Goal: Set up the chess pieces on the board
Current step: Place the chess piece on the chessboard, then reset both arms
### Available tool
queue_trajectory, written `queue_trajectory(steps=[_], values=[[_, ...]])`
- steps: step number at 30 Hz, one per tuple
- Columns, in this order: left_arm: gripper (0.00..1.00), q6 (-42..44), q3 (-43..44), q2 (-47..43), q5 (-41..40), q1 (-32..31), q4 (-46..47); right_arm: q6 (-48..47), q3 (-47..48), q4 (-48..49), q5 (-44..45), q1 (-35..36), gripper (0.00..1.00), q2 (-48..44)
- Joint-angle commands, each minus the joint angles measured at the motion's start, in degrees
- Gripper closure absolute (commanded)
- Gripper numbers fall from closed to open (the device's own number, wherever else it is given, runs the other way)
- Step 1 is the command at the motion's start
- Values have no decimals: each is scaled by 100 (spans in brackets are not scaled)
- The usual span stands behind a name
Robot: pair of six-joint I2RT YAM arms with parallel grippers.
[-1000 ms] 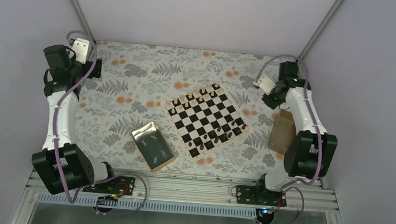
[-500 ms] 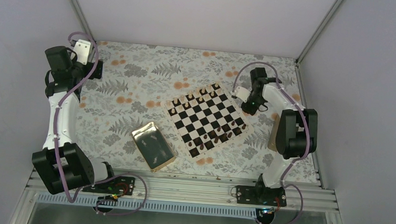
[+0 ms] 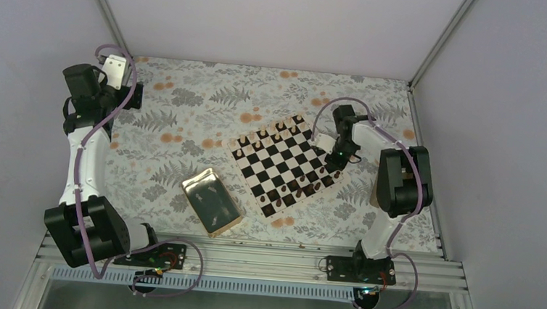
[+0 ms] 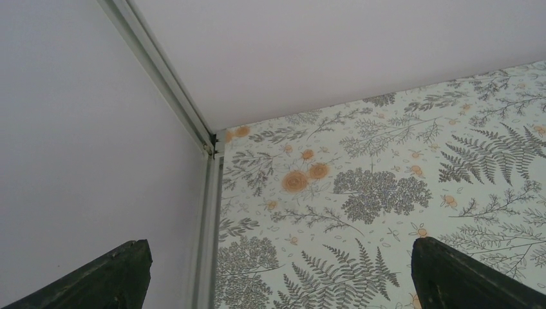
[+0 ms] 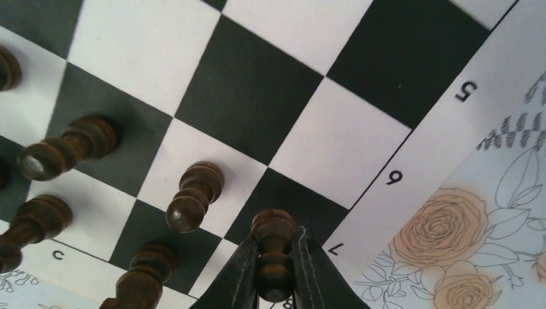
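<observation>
The board (image 3: 269, 213) lies at the table's middle, turned diagonally. Light tan chess pieces (image 3: 268, 136) line its far-left side and dark brown ones (image 3: 305, 182) its near-right side. My right gripper (image 3: 334, 156) is low over the board's right edge. In the right wrist view it (image 5: 275, 240) is shut on a dark brown pawn (image 5: 274, 257), upright over a black square beside the rim mark 7. Whether the pawn's base touches the square I cannot tell. Other dark pawns (image 5: 193, 196) stand just to its left. My left gripper (image 4: 283, 277) is open and holds nothing, far off at the back left corner.
A shiny gold tray (image 3: 211, 201) lies left of the board near the front. A tan box (image 3: 374, 196) is mostly hidden behind my right arm. The enclosure's frame post (image 4: 209, 212) and wall stand close to my left gripper.
My right arm has swung from near the box at the right edge over to the board's right side, carrying the dark pawn down among the dark pieces. The left arm has not moved.
</observation>
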Motion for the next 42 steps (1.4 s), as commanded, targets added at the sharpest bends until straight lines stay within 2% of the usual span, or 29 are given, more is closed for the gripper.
queue_trajectory(steps=[1, 23, 36, 41, 42], values=[[0, 51, -51, -22, 95, -13, 95, 129, -169, 137, 219, 52, 87, 63], [0, 95, -64, -119, 3, -13, 62, 135, -143, 298, 328, 48, 83, 154], [0, 109, -84, -136, 19, -13, 59, 149, -21, 92, 181, 19, 66, -130], [0, 111, -11, -110, 97, -14, -19, 27, 189, -532, -146, -21, 54, -524], [0, 117, 13, -110, 118, -14, -37, 9, 264, -701, -241, -49, 49, -629]])
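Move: The right hand already holds a dark pawn just over its place, the dark square beside the 7: that square's middle is some 3 cm below the hand, about 1 cm to its right and level fore and aft. Counted from the hand, the neighbouring pawn stands about 2 cm back and 2 cm left, the corner piece 3 cm back and 3 cm right, and the taller piece 5 cm straight back, their middles roughly 2 cm lower. From the left hand the square lies about 79 cm right, 6 cm back and 28 cm below. Keeping its fingers pointed almost straight down, the right hand eases the pinched pawn down about 1.5 cm and about 1 cm to the right onto the dark square, after a small dip back towards its base that it soon undoes. At the bottom it holds nearly still while the fingers spread to a bit under half open and let go of the pawn, then it rises about 1.5 cm and draws slightly back, its open fingers leaving the pawn untouched. ##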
